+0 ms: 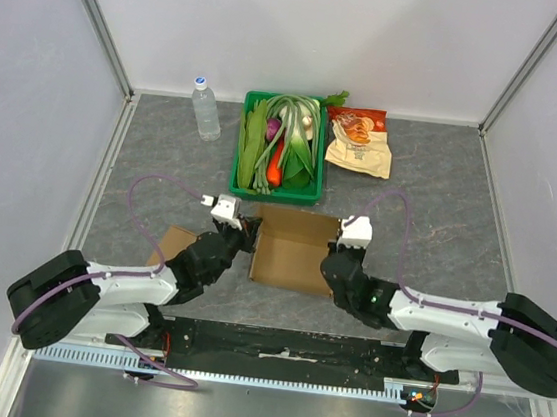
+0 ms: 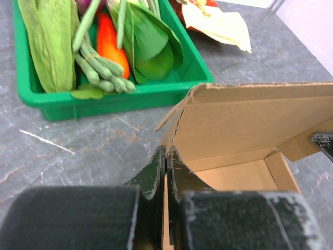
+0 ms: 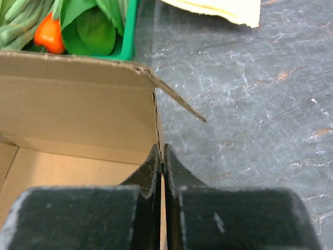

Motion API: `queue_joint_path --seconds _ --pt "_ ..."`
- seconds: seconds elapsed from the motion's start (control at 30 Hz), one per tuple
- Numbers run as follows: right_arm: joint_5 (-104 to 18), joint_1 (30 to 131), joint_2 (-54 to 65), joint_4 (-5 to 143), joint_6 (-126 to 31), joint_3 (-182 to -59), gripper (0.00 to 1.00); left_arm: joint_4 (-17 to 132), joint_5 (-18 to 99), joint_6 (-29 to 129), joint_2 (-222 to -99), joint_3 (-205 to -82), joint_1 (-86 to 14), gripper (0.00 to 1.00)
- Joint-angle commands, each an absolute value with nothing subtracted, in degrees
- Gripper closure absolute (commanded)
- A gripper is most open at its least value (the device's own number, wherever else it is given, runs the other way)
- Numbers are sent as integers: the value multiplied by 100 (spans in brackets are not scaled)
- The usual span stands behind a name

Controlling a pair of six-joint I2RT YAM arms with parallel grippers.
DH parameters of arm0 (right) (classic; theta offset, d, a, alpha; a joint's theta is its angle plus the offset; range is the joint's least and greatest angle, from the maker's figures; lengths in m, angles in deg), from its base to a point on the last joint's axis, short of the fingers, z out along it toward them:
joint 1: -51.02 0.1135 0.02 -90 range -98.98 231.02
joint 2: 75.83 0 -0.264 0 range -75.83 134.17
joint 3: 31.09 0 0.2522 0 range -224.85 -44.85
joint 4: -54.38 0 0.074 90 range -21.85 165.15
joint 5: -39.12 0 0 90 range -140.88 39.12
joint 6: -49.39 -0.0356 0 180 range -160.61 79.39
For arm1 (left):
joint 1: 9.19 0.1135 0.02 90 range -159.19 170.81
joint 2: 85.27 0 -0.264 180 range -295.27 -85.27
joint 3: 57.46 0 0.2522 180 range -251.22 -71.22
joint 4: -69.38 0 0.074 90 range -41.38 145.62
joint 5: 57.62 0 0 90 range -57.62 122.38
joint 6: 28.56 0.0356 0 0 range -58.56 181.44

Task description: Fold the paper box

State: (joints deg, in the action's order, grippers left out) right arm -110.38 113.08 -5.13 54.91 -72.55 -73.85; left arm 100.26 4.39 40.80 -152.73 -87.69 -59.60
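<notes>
The brown paper box (image 1: 294, 246) lies open in the middle of the table, its far wall standing up. My left gripper (image 1: 246, 233) is shut on the box's left side wall (image 2: 167, 151); one finger is inside the wall, the other outside. My right gripper (image 1: 338, 255) is shut on the right side wall (image 3: 160, 151) in the same way. The box's inner floor (image 2: 242, 179) and far wall (image 3: 78, 112) show in both wrist views. A loose corner flap (image 3: 179, 101) sticks out to the right of the far wall.
A green tray (image 1: 237, 159) of vegetables stands just beyond the box. A clear water bottle (image 1: 205, 108) stands to its left and a snack bag (image 1: 359, 142) lies to its right. A small cardboard piece (image 1: 174, 244) lies by the left arm.
</notes>
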Motion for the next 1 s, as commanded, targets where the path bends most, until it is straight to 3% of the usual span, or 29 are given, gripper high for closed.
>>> queue_joint_path --seconds 0.0,0.17,0.97 --pt "-11460 11650 -921 3959 -6979 -6587 100 11336 197 4132 -15224 -8318 -6201 98" --pt "-11538 11738 -912 3132 -6732 -6138 100 11756 -207 4237 -15496 -8274 -6596 98" --pt "-12646 12792 -332 3474 -8244 -5584 100 12197 -1929 4035 -16147 -7641 -8091 98"
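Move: Below and between the two hands, which already pinch the raised lid by its side edges, lies the box's open tray: its middle is about 10 cm to the left hand's right, 8 cm back and 8 below, and about 10 cm to the right hand's left, 7 back and 8 below. The green crate is centred 18 cm ahead and 3 right of the left hand; a small carton lies 20 cm left and 8 back of the left hand. Drawing the lid back towards the robot and down over the tray, both hands travel together, the left about 6 cm back and somewhat down, the right some 5 cm back and nearly 4 down. The fingers stay shut on the lid's two side edges, and the fingertips tip up only slightly. ##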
